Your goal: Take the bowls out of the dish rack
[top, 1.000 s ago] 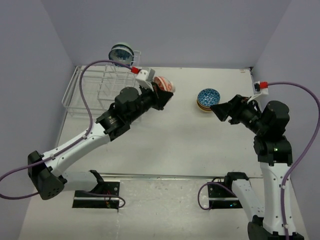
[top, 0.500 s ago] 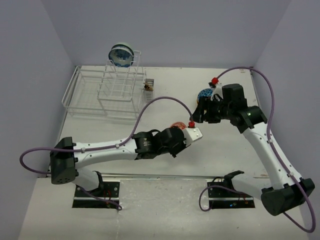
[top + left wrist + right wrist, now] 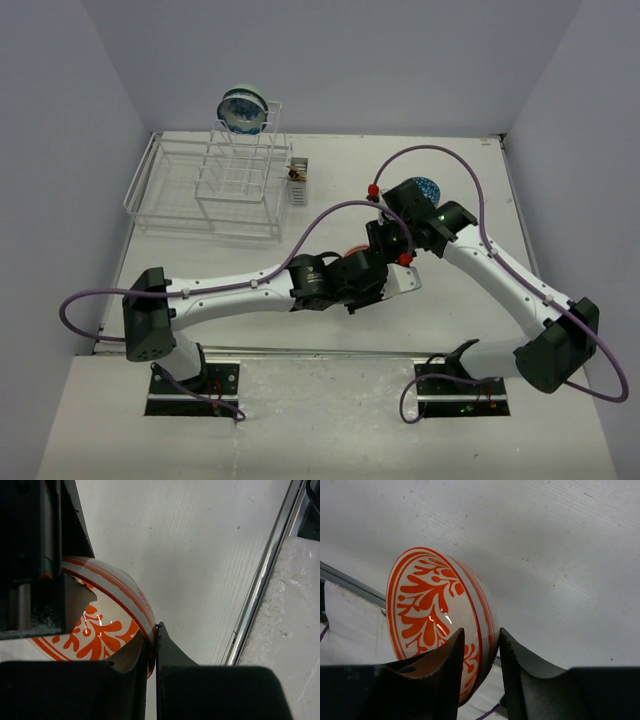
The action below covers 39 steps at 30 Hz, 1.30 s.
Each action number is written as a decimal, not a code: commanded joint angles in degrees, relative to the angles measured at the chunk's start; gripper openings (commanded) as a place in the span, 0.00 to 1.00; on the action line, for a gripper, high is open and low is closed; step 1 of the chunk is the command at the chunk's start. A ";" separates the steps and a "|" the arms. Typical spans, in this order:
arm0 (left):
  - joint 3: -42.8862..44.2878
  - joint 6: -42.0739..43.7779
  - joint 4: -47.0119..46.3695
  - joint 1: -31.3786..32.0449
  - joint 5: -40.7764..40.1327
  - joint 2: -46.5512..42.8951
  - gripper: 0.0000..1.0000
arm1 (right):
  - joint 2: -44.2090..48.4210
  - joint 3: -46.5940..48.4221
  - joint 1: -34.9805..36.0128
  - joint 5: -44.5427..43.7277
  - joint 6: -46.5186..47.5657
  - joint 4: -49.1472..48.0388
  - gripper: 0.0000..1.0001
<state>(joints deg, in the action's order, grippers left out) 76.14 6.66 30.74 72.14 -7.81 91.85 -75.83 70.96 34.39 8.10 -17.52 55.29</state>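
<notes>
One of the bowls, white with an orange-red leaf pattern (image 3: pixel 100 630) (image 3: pixel 430 605), hangs tilted on its side above the table's front middle. My left gripper (image 3: pixel 152 630) (image 3: pixel 375 265) is shut on its rim. My right gripper (image 3: pixel 481 632) (image 3: pixel 385 240) straddles the same rim from the other side, one finger inside the bowl and one outside. Its jaws stand wider than the wall. The white wire dish rack (image 3: pixel 200 190) stands at the back left. A blue-patterned bowl (image 3: pixel 243 108) leans tilted on its side in its tall frame.
A stack of bowls with a blue-patterned one on top (image 3: pixel 422 189) stands at the right middle, partly hidden behind my right arm. A small grey cutlery cup (image 3: pixel 297 183) hangs on the rack's right side. A metal rail (image 3: pixel 260 590) runs along the table's near edge.
My left arm carried the orange-red bowl from beside the rack to the front middle. My right arm swung left from the stack, and its jaws narrowed around the bowl's rim.
</notes>
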 commanded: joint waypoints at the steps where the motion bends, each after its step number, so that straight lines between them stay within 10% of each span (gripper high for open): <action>1: 5.77 4.15 1.25 0.28 -0.10 -0.18 0.00 | -0.37 0.67 0.59 -4.05 -0.23 0.88 0.34; 6: 7.71 4.16 3.80 0.20 -2.37 1.13 0.00 | -0.19 2.25 0.59 -6.86 -2.25 0.17 0.03; 10: 7.45 2.40 2.93 0.11 -6.50 1.22 0.00 | 0.68 2.96 0.59 -8.36 -3.57 -1.76 0.00; 11: 7.45 1.44 2.75 0.19 -7.21 0.61 0.15 | 0.69 3.31 0.50 -10.28 -3.75 -2.54 0.00; 12: 7.36 0.65 2.40 0.20 -9.65 0.17 0.67 | 0.43 3.57 0.15 -10.90 -3.93 -3.07 0.00; 13: 7.10 -0.40 1.09 0.20 -10.81 -1.31 0.96 | -0.27 3.92 -1.24 -11.35 -4.10 -4.30 0.00; 14: 6.92 -0.85 0.55 0.20 -11.34 -2.28 1.00 | -0.63 3.92 -2.48 -11.26 -4.36 -5.01 0.00; 23: -1.41 -17.80 -5.95 -0.59 -33.57 -20.38 1.00 | -0.63 0.94 -23.92 -8.63 -13.67 -22.84 0.00; 39: -16.98 -28.81 0.10 -0.60 -25.51 -41.75 1.00 | -26.36 14.28 -36.15 -4.78 -17.56 -28.49 0.03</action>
<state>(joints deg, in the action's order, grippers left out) 59.59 -20.03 30.72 71.53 -34.87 52.05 -100.40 79.42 -1.96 -0.47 -34.52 29.95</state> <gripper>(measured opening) 0.997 0.080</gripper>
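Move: The blue-topped bowl stack lies about 22 cm ahead and 13 cm right of the right hand, its middle some 12 cm below. The orange bowl's middle is roughly 4 cm back and 4 cm left of that hand, and the cutlery holder about 19 cm ahead and 18 cm left. From the left hand, which holds the orange bowl's rim, the stack is some 20 cm ahead and 14 cm right. Right pinches the orange bowl's rim; left releases, retreating left; right carries it 30 cm forward-right over the stack. ##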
